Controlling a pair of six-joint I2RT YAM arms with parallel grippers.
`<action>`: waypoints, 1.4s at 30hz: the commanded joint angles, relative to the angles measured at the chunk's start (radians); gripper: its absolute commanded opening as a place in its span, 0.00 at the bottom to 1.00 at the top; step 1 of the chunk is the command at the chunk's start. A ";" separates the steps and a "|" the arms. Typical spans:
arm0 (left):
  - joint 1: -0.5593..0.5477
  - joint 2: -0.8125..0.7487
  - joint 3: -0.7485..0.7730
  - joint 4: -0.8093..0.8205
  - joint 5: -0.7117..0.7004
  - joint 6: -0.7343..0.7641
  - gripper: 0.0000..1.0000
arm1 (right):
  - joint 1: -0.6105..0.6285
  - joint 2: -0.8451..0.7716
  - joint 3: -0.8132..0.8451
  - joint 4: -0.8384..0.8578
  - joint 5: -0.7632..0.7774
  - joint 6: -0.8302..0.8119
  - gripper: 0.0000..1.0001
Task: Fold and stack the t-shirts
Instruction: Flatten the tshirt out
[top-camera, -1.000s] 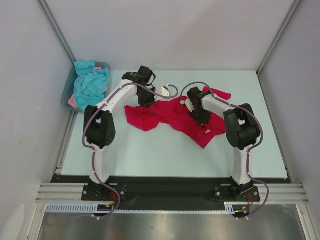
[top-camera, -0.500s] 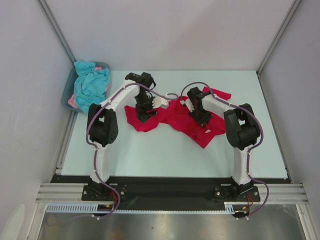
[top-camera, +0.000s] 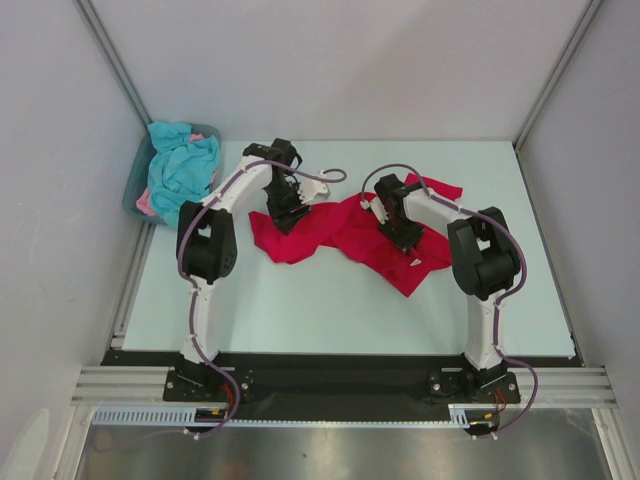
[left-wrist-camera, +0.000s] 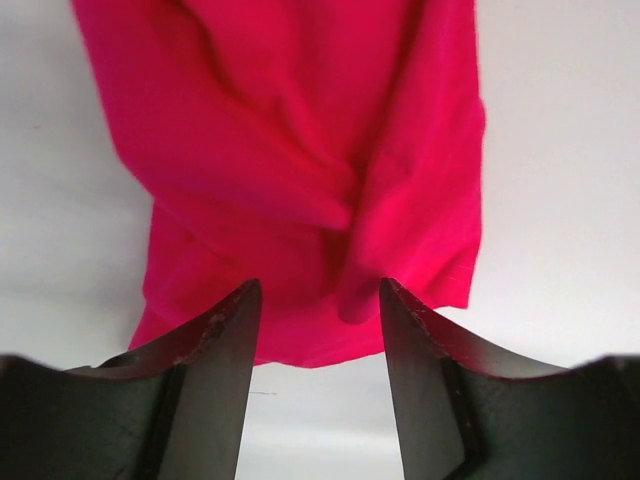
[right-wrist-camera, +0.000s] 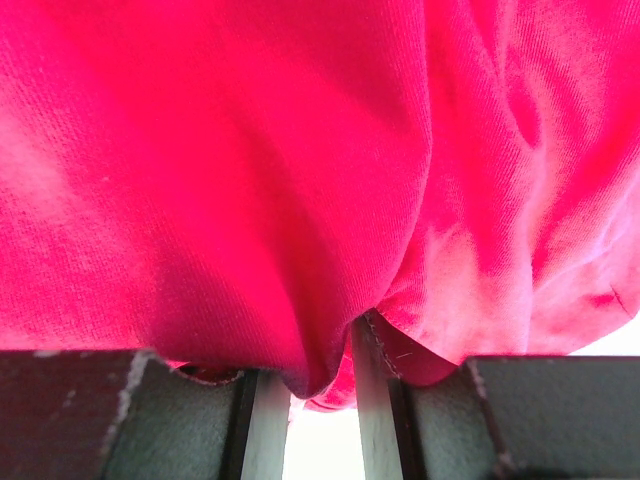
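A crimson red t-shirt (top-camera: 340, 235) lies crumpled across the middle of the table. My left gripper (top-camera: 283, 218) hovers over its left part. In the left wrist view the red t-shirt (left-wrist-camera: 300, 150) has its edge between the open jaws of the left gripper (left-wrist-camera: 320, 290). My right gripper (top-camera: 404, 238) sits on the shirt's right part. In the right wrist view the right gripper (right-wrist-camera: 312, 370) is part open around a bunched fold of the red t-shirt (right-wrist-camera: 250, 180). A turquoise-blue t-shirt (top-camera: 183, 165) and a pink one (top-camera: 147, 203) lie heaped in the tub.
The grey-blue tub (top-camera: 133, 195) stands at the table's far left corner, against the left wall. The pale table (top-camera: 300, 300) runs from the shirt to the arm bases. A metal frame post (top-camera: 555, 75) rises at the far right.
My left gripper has opened and swung a little left over the shirt's left part. The right arm has stayed in place with its jaws part open around the cloth.
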 joint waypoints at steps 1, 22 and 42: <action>-0.009 -0.029 -0.008 -0.043 0.072 0.049 0.56 | -0.014 0.024 -0.019 0.054 0.042 -0.009 0.34; -0.012 -0.061 -0.078 0.006 0.093 -0.051 0.00 | -0.003 0.037 0.021 0.040 0.045 0.020 0.33; -0.009 -0.311 -0.182 0.332 -0.278 -0.158 0.00 | -0.253 0.056 0.295 0.042 0.070 0.235 0.57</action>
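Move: Just behind and beneath the left hand, some 3 cm back and 3 cm down, a loose fold stands up at the t-shirt's left end; the shirt's near left corner lies about 8 cm back and 3 cm right, and the basket roughly 15 cm ahead and 23 cm left. The right hand is already in the bunched cloth: the white label lies about 4 cm behind it and 1 cm right, the far right flap about 15 cm ahead and 6 cm right. Easing back some 3.5 cm and slightly down with open fingers, the left hand shuts them on the loose fold, then carries it up about 9 cm and forward 7 cm, fingertips swinging forward some 20 degrees. The right hand holds still in the cloth until the left is lifting, then drags it about 7 cm forward and 5.5 cm right, rising 3 cm, turning clockwise as its fingers widen. ##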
